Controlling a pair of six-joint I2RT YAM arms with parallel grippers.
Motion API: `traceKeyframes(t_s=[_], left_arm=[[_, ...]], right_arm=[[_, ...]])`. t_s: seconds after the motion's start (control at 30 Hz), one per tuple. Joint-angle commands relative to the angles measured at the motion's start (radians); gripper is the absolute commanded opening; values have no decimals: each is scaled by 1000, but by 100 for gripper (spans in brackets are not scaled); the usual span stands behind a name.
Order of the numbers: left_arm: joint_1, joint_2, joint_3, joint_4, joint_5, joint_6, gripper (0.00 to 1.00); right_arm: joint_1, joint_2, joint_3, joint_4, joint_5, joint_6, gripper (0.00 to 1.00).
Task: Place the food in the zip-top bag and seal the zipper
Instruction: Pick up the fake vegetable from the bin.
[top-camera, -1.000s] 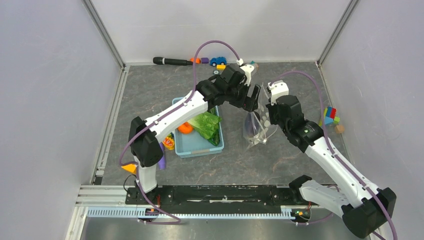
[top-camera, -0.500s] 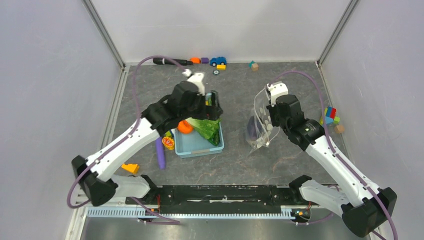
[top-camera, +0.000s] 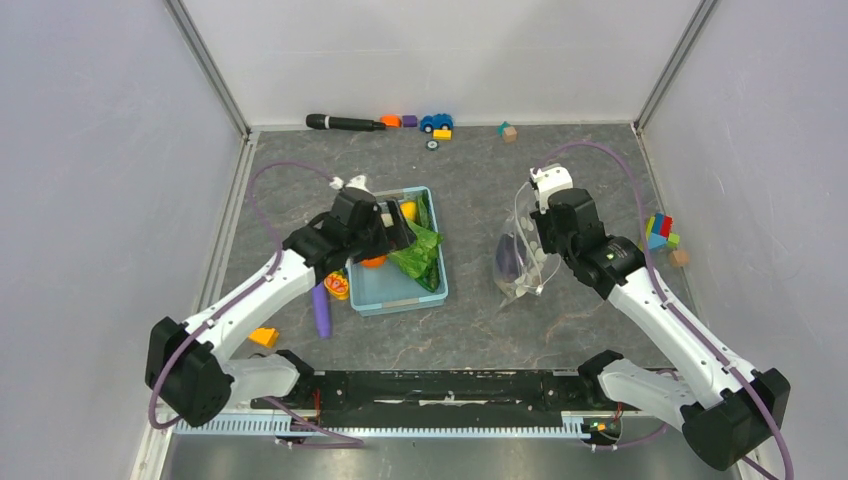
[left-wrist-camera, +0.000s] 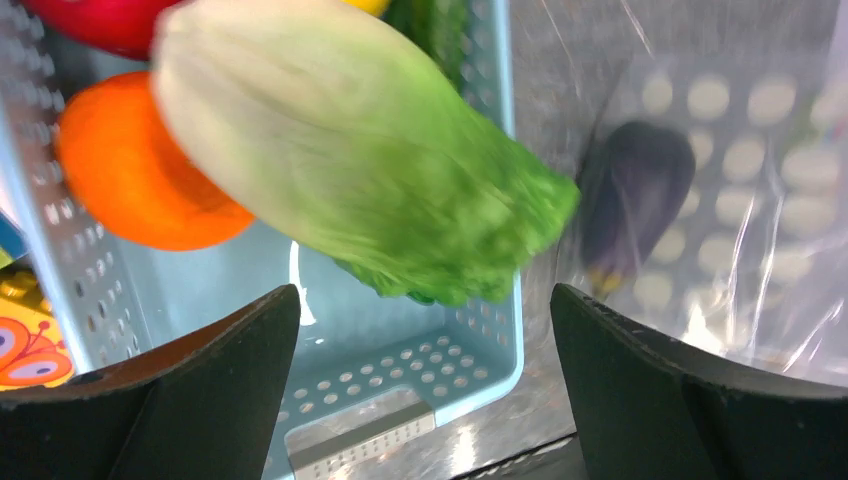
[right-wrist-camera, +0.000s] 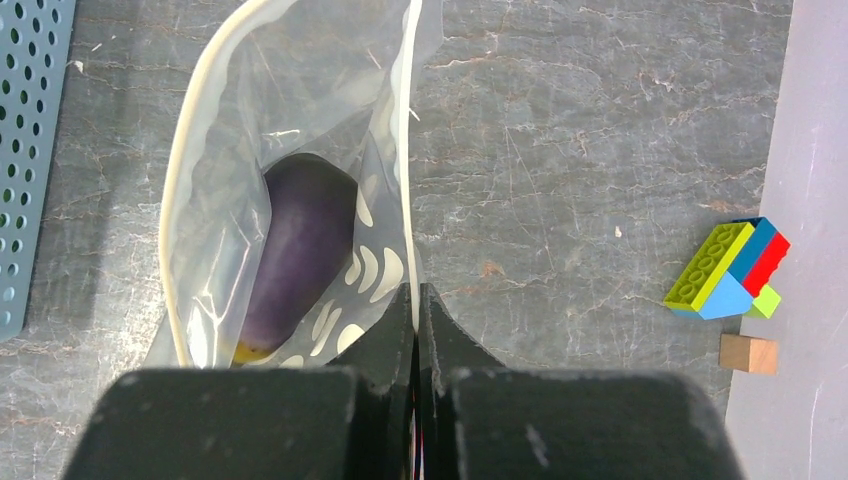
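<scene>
My left gripper (left-wrist-camera: 422, 300) hangs open over the light-blue basket (left-wrist-camera: 420, 370), nothing between its fingers. Below it lie the green lettuce (left-wrist-camera: 350, 170), an orange round piece (left-wrist-camera: 130, 180) and a red piece (left-wrist-camera: 100, 20). In the top view the left gripper (top-camera: 398, 230) is above the basket's (top-camera: 400, 300) far half. My right gripper (right-wrist-camera: 415, 295) is shut on the mouth edge of the dotted zip-top bag (right-wrist-camera: 300, 100), holding it up with the mouth open. The white zipper (right-wrist-camera: 190, 170) runs round the mouth. A purple eggplant (right-wrist-camera: 300, 250) lies inside the bag (top-camera: 515, 265).
A long purple rod (top-camera: 320, 310), an orange wedge (top-camera: 263, 337) and a yellow-red toy (top-camera: 338, 285) lie left of the basket. Coloured bricks (right-wrist-camera: 728, 270) and a wooden cube (right-wrist-camera: 748, 352) sit by the right wall. A black microphone (top-camera: 345, 123) and toy car (top-camera: 436, 122) line the back wall.
My left arm has swung left from the bag's mouth to above the basket, its jaws open. The right gripper has kept its hold on the bag, which sagged slightly.
</scene>
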Motion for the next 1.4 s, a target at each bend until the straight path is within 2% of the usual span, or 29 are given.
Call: traceKeyframes(t_s=[0.0, 0.03, 0.1, 0.23, 0.33, 0.4, 0.5, 0.7, 0.93, 1.07, 1.37], left_arm=[[-235, -8, 121, -26, -213, 444, 100], [-309, 9, 146, -59, -315, 554, 100], [-386, 58, 176, -120, -360, 722, 100], [-394, 190, 205, -232, -354, 969, 100], [-388, 247, 205, -174, -455, 1141, 100], [-376, 250, 226, -160, -412, 1261, 100], [-328, 225, 242, -123, -229, 1427, 100], [-277, 207, 271, -117, -48, 1590, 100], [-250, 315, 484, -413, 131, 1862, 100], [-244, 415, 563, -557, 106, 1894, 100], [-214, 533, 547, -527, 107, 1933, 100]], right_arm=[[-5, 6, 18, 11, 10, -17, 0], [-5, 8, 18, 11, 5, -19, 0], [-5, 10, 16, 14, -4, -22, 0], [-5, 4, 11, 20, -38, -27, 0], [-5, -10, 6, 21, -60, -66, 0], [-5, -21, 1, 20, -67, -74, 0], [-6, -31, -5, 20, -70, -83, 0], [-5, -33, -21, 24, -59, -98, 0], [-5, -28, -24, 33, -26, -99, 0], [-5, -41, -39, 33, 3, -95, 0], [-5, -34, -48, 15, -11, -81, 0]])
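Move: In the bin below the open left hand, the fake cabbage lies about 9 cm down, 3 cm ahead and 2 cm to the right. The orange vegetable is roughly 2 cm ahead and 7 cm left of this hand, the cucumbers 4 cm ahead and 6 cm right, the yellow pepper 11 cm ahead and 1 cm right, all some 11 cm lower. From the right hand the cabbage is about 29 cm left, 2 cm ahead and 13 cm below. Twisting clockwise by about 100 degrees and steepening its fingers until they point nearly straight down, the wide-open left hand swings right and back, returns forward and left while dipping, rises again to the right, then sinks some 7 cm towards the cabbage. The right hand keeps its pinch on the bag's edge, drifting barely a centimetre. ##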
